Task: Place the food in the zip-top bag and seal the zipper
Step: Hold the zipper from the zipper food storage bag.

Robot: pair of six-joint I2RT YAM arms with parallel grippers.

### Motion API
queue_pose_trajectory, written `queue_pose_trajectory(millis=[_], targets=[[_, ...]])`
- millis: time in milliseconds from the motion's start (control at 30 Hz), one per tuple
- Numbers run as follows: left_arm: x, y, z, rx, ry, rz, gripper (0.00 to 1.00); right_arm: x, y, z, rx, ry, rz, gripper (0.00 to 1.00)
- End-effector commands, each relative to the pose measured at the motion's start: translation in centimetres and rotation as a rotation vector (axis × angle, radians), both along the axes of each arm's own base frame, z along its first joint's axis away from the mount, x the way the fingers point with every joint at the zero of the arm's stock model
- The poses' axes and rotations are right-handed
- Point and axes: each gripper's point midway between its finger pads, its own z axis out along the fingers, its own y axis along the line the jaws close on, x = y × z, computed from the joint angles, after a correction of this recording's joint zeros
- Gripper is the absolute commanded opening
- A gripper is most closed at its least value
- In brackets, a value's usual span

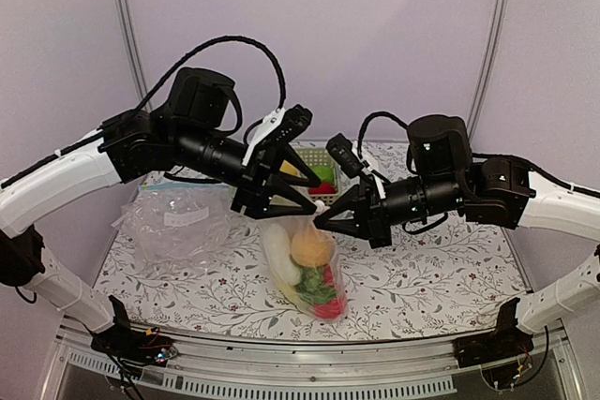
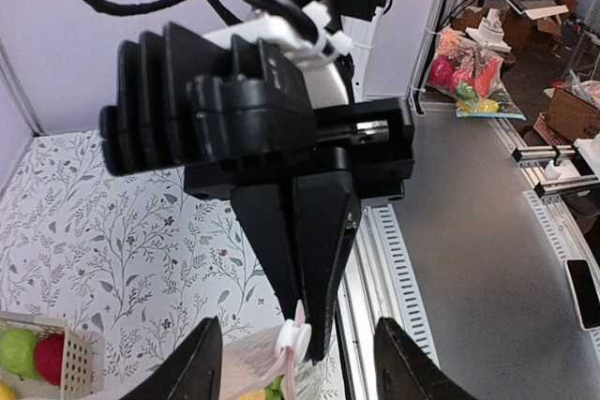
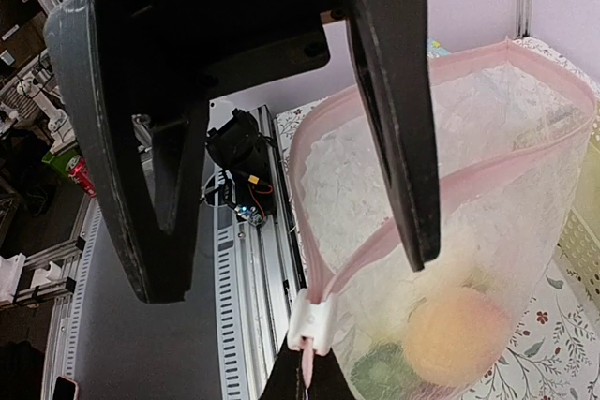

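The zip-top bag (image 1: 309, 264) hangs above the table with its mouth open. Inside it lie the food pieces: an orange peach (image 1: 312, 248), a white oblong piece (image 1: 279, 255), and green and red pieces below. My right gripper (image 3: 307, 370) is shut on the end of the pink zipper (image 3: 450, 189), just past the white slider (image 3: 311, 320). My left gripper (image 2: 300, 367) is open, with one fingertip on each side of the slider (image 2: 295, 339) and of the right gripper's tip. In the top view both grippers (image 1: 305, 201) (image 1: 323, 219) meet at the bag's top corner.
A second clear bag (image 1: 178, 222) with a blue strip and a white label lies at the left of the floral table. A woven basket (image 1: 302, 155) with more toy fruit stands behind the grippers. The table's metal rail (image 2: 380, 259) runs along the near edge.
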Motion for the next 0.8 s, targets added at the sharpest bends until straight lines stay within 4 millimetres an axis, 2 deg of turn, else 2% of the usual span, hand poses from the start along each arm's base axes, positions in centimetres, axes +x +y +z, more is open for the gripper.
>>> queue_pose_trajectory(millis=[0,333,600,767], targets=[[-0.7,-1.1,0.3,-0.024,0.001,-0.05,0.54,-0.3,0.2,1.0,0.018,-0.016,0.017,0.0],[-0.3,-1.5,-0.7,0.0,0.005,-0.045,0.48,-0.3,-0.1,1.0,0.018,-0.016,0.006,0.0],[-0.3,-1.4,-1.4,0.024,0.004,-0.045,0.38,-0.2,-0.2,1.0,0.019,-0.023,-0.003,0.0],[-0.4,-1.2,-1.9,0.044,0.01,-0.045,0.36,-0.1,-0.3,1.1,0.02,-0.025,-0.009,0.0]])
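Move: The zipper's white slider, at the bag corner, sits just off the left fingertips: roughly 2 cm to the right, 1 cm back and 1 cm below the left hand. In the bag, the orange fruit is some 5 cm back and 12 cm down, with the white eggplant about 5 cm left of that fruit. The basket is around 30 cm ahead, 6 cm left, 22 cm lower. From the right hand, the slider is about 2 cm left and 1 cm ahead, level with it. Ease the left gripper down about 1.5 cm and roughly 1 cm to the right, so its open fingers straddle the zipper's slider, then hold there and keep narrowing the gap around the slider to some two thirds of its starting width without shutting. Keep the right gripper still and closed on the bag corner beside the slider. ##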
